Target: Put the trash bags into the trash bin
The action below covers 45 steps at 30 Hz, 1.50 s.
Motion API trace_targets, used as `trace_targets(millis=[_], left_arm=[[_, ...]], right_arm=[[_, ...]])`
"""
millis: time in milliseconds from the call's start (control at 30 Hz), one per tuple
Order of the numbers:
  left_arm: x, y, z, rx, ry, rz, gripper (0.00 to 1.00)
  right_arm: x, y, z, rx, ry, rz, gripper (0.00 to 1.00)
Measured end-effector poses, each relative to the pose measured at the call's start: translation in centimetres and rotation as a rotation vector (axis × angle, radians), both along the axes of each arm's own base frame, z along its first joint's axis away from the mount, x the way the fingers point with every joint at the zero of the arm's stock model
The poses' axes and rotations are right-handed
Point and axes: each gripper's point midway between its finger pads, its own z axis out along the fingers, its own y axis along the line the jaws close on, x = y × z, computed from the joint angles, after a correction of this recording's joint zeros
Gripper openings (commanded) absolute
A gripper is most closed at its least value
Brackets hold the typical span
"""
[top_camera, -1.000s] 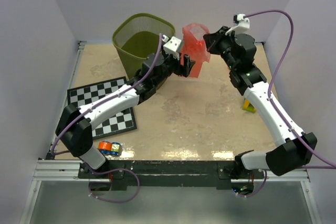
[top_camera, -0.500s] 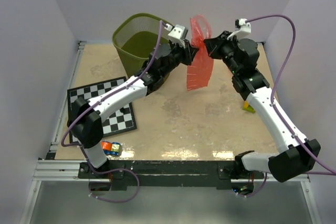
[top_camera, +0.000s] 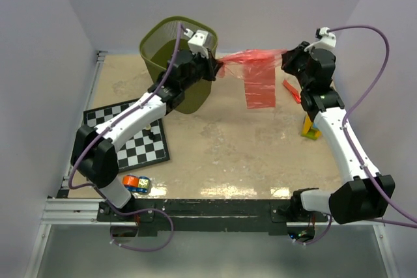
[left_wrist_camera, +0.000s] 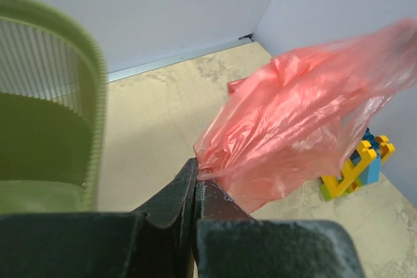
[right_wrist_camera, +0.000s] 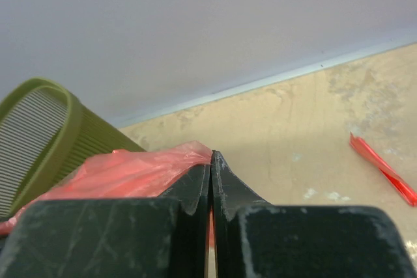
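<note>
A translucent red-pink trash bag (top_camera: 259,83) hangs stretched in the air between my two grippers, its lower part drooping toward the table. My left gripper (top_camera: 218,67) is shut on the bag's left edge (left_wrist_camera: 287,122), right beside the rim of the olive-green mesh trash bin (top_camera: 171,53). Across from it, my right gripper (top_camera: 285,61) is shut on the right edge, with film pinched between its jaws (right_wrist_camera: 212,159). A second trash bag, a small flat red strip (top_camera: 291,90), lies on the table below the right arm. My left gripper (left_wrist_camera: 197,172) shows film caught at its tip.
A checkerboard mat (top_camera: 130,136) lies at the left. A small blue and orange toy (top_camera: 135,183) sits near the front edge. Yellow and blue blocks (top_camera: 310,128) stand by the right arm. Walls close in the back and both sides.
My left gripper has shut on the bag. The arms have drawn apart, left toward the bin and right toward the wall, pulling the bag from a bunched hang into a wide sheet.
</note>
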Motion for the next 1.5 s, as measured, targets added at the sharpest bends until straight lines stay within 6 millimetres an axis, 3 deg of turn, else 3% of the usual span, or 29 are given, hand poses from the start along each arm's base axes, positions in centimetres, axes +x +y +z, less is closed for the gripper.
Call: trace_targets(millis=[133, 267, 367, 433, 600, 733, 867, 1167, 1233, 1367, 1500], left_arm=[[-0.2, 2.3, 0.6, -0.013, 0.006, 0.006, 0.00], [-1.5, 1.7, 1.3, -0.029, 0.006, -0.085, 0.00], [-2.8, 0.6, 1.3, -0.034, 0.014, -0.183, 0.00], [-3.7, 0.0, 1.4, -0.034, 0.012, -0.242, 0.00], [-4.8, -1.5, 3.4, -0.005, -0.039, -0.372, 0.00], [-4.8, -2.0, 5.4, 0.044, -0.096, -0.428, 0.00], [-4.5, -2.1, 6.0, 0.110, -0.121, -0.452, 0.00], [-2.1, -0.9, 3.5, 0.252, -0.048, -0.349, 0.00], [-1.5, -0.4, 2.8, 0.276, -0.025, -0.311, 0.00], [-0.7, 0.5, 2.1, 0.312, 0.000, -0.249, 0.00], [0.0, 1.2, 2.3, 0.332, -0.003, -0.194, 0.00]], right_arm=[[-0.4, 0.0, -2.4, -0.016, 0.056, 0.005, 0.00], [-1.1, 0.1, -3.4, -0.043, 0.072, 0.024, 0.03], [-1.6, 1.4, -3.1, -0.090, 0.043, 0.130, 0.53], [-2.1, 3.0, -2.8, -0.136, 0.011, 0.242, 0.70], [-4.1, 6.9, -2.3, -0.302, -0.081, 0.527, 0.99], [-4.9, 8.7, -2.1, -0.464, -0.132, 0.715, 0.99], [-6.0, 9.8, -1.5, -0.563, -0.191, 0.849, 0.98], [-8.8, 11.6, 2.7, -0.546, -0.314, 0.918, 0.99], [-10.0, 13.0, 3.6, -0.555, -0.341, 0.934, 0.99], [-12.7, 16.8, 4.0, -0.537, -0.369, 1.012, 0.99], [-12.2, 16.9, 3.7, -0.504, -0.324, 0.966, 0.99]])
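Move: Stretched between both shut grippers, the trash bag has its middle about 11 cm to the right hand's left, level with it fore and aft and some 7 cm lower. From that hand the spare red bag lies on the table about 14 cm ahead, 10 cm right and 35 cm down, the toy blocks about 3 cm back, 16 cm right and 33 cm down. For the left hand, the trash bin's middle is some 11 cm ahead, 14 cm left and 15 cm below. Sinking a few centimetres, the right hand opens wide and lets go of its end of the trash bag, then swings about 17 cm left and 12 cm back, rising and turning some 55 degrees counter-clockwise, left side dipping, until its open fingers face the hanging bag. The left hand keeps its pinch, drawing back 5 cm and up, then returning almost to its start; it rolls left side up and turns clockwise, then partly back. ##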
